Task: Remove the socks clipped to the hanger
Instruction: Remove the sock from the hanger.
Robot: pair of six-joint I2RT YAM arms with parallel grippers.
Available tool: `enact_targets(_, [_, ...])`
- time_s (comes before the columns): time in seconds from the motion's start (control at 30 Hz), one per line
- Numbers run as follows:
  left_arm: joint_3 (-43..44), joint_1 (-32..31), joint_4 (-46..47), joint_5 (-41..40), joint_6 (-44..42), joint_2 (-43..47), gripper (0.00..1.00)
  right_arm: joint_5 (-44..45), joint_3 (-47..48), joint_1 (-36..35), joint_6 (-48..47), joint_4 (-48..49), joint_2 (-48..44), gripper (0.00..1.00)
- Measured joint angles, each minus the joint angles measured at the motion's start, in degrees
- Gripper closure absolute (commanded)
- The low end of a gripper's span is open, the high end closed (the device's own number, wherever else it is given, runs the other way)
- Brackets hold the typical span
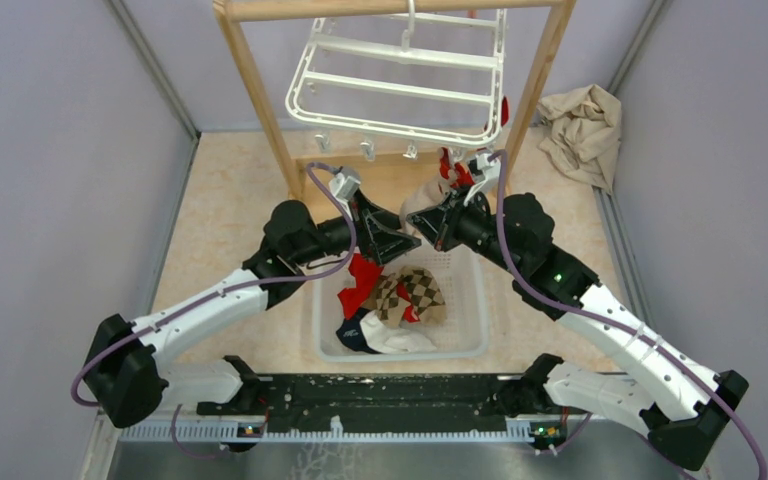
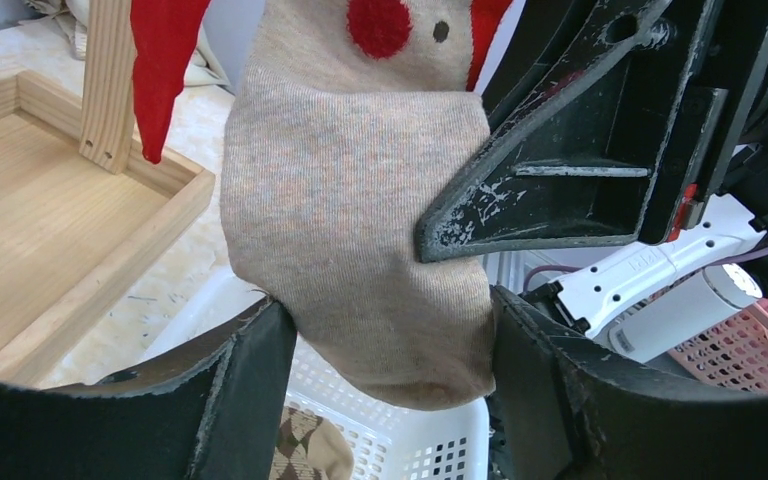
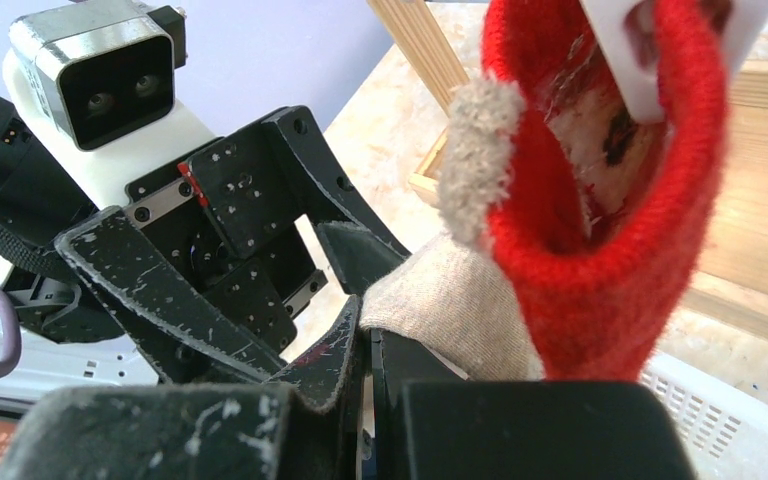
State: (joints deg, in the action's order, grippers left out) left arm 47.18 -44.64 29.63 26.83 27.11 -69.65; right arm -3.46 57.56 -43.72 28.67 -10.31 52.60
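Observation:
The white hanger (image 1: 400, 80) hangs from a wooden frame. One of the socks, tan (image 2: 360, 230) with a red cuff (image 3: 600, 250), dangles from a white clip (image 3: 650, 60) at the hanger's right front corner. My left gripper (image 2: 390, 390) is open, and its pads flank the sock's toe and touch its edges. My right gripper (image 3: 368, 340) is shut on a fold of the same tan sock (image 3: 440, 300) higher up. In the top view both grippers, left (image 1: 405, 237) and right (image 1: 430, 228), meet under that clip. Another red piece (image 2: 165, 60) hangs beside the sock.
A white perforated basket (image 1: 470, 330) directly below holds several loose socks. The wooden frame's post (image 1: 260, 90) and base tray (image 2: 30, 230) stand just behind the grippers. A beige cloth (image 1: 580, 130) lies at the back right, and a pink basket (image 2: 750, 350) is beyond the right arm.

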Motion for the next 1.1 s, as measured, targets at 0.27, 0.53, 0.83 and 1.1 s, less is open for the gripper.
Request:
enact_targets(0.27, [0.2,0.0,0.0,0.0,0.0,-0.8,0.54,0.2,0.0,0.0,0.0,0.0,0.0,1.0])
enact_targets(0.53, [1.8,0.0,0.0,0.3,0.2,-1.9,0.77,0.2,0.0,0.0,0.1,0.0,-0.5,1.0])
enact_targets(0.83, [2.8,0.0,-0.8,0.1,0.2,-2.3,0.83,0.6,-0.2,0.0,0.5,-0.3,-1.4,0.69])
enact_targets(1.1, [2.8,0.0,-2.4,-1.0,0.1,-2.3,0.8,5.5,-1.0,0.0,-1.4,-4.6,-8.7,0.57])
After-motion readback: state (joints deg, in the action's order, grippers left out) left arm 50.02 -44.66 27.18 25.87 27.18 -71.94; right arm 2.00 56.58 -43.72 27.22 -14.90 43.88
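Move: The hanging sock's foot sits between the left hand's open fingers, its middle about 2 cm above and level with the hand point, while the shut right fingers already pinch it, 1 cm above that middle. From the left hand, the sock's clip is roughly 5 cm ahead, 7 cm right and 11 cm up; another red sock hangs some 8 cm ahead, 12 cm right and 5 cm up; the basket's middle is 3 cm back, 3 cm left and 28 cm below. The left hand stays almost in place, easing only about 1 cm forward, and closes its fingers from mostly open until they pinch the sock's foot, while the right hand still keeps its grip on the same cloth just above. Once the left has closed, the right opens to a bit over a third, lets go of the sock and backs off to its right, some 4 cm, rising about 2 cm on the way with a slight clockwise turn. ##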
